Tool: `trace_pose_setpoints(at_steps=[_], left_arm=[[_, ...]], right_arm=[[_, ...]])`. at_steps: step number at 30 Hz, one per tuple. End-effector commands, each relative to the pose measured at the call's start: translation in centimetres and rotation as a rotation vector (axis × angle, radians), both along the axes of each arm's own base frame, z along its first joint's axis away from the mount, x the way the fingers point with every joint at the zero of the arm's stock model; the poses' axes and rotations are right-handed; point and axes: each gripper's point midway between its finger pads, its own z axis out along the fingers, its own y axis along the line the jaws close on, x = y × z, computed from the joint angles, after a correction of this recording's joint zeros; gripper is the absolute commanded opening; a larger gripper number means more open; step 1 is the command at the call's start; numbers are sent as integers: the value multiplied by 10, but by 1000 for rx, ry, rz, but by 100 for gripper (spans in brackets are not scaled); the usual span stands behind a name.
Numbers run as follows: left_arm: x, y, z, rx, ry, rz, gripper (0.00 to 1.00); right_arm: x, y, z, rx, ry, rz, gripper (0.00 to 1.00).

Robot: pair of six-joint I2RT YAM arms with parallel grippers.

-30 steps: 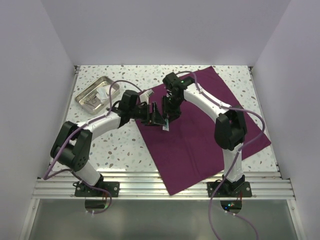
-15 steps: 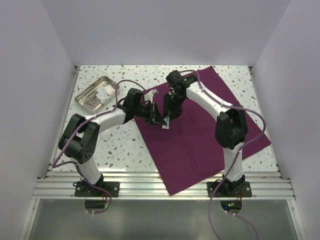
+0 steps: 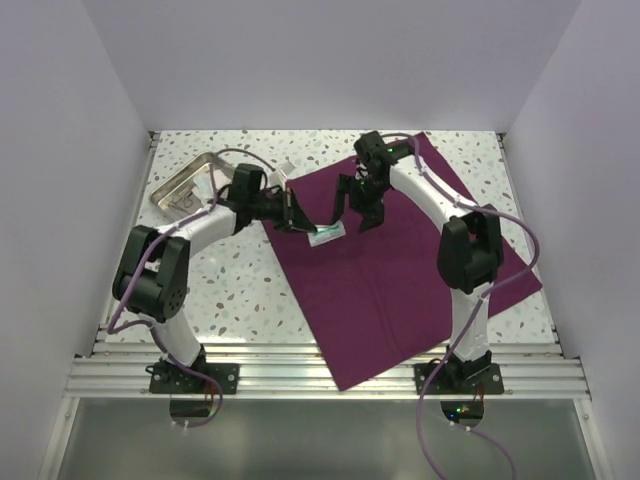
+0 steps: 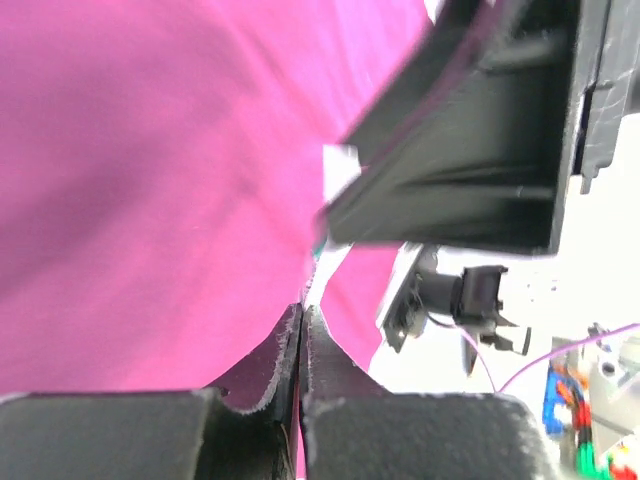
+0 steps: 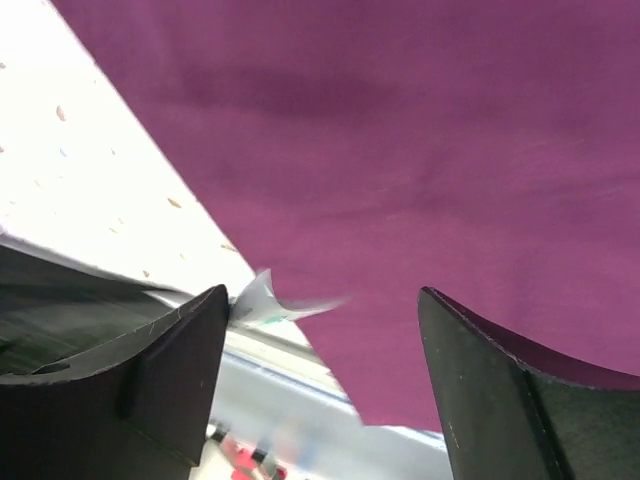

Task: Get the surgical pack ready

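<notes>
The surgical pack (image 3: 400,270) is a deep purple cloth spread flat as a wide sheet over the right half of the table; it also fills the wrist views (image 4: 150,180) (image 5: 420,150). My left gripper (image 3: 304,227) (image 4: 303,310) hovers over the cloth's left corner, shut on the edge of a small white and green packet (image 3: 327,236). The packet (image 5: 262,298) shows blurred beside one finger of my right gripper (image 5: 322,292). The right gripper (image 3: 358,206) is open just right of the packet, holding nothing.
A metal tray (image 3: 162,192) sits at the back left on the speckled table (image 3: 230,290), partly behind the left arm. White walls close in the back and both sides. The cloth's near corner hangs over the front rail (image 3: 345,378).
The left gripper has shut on the packet. The right gripper has opened, let go of it and drawn back to the right. The left arm has pulled slightly left.
</notes>
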Motion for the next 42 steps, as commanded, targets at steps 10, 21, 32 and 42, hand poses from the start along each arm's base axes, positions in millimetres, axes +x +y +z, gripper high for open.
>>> trace_pose_setpoints(at_steps=[10,21,32,42], left_arm=[[136,201,12,156,-49,444,0],[170,277,19,156,-63,626,0],[193,340,-6,174,-3,748,4],[181,361,8,331,-52,783,56]], right_arm=[[-42,-99,-34,-150,21,-22,56],[-86,-63,-41,-59,56,196,52],[-144,-29,-59,-11,155,391,48],[-158,-17,-88,-66,151,455,28]])
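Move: My left hand still pinches the green-and-white packet. The tray it is bound for lies about 19 cm ahead, 36 cm left and 12 cm below. The cloth's left corner is also some 19 cm ahead, but only 19 cm left. From my empty right hand, the cloth's near corner is about 38 cm back, 4 cm left and 12 cm below; the packet is close by, 6 cm left and 3 cm back. I carry the packet with my left hand about 35 cm left and 18 cm forward to the tray, turning the wrist some 45 degrees counter-clockwise, then sink about 4 cm and open my fingers to let go. Meanwhile my empty right hand swings right and down, then curves back left, drawing back about 16 cm towards the cloth's near corner, fingers narrowing. ##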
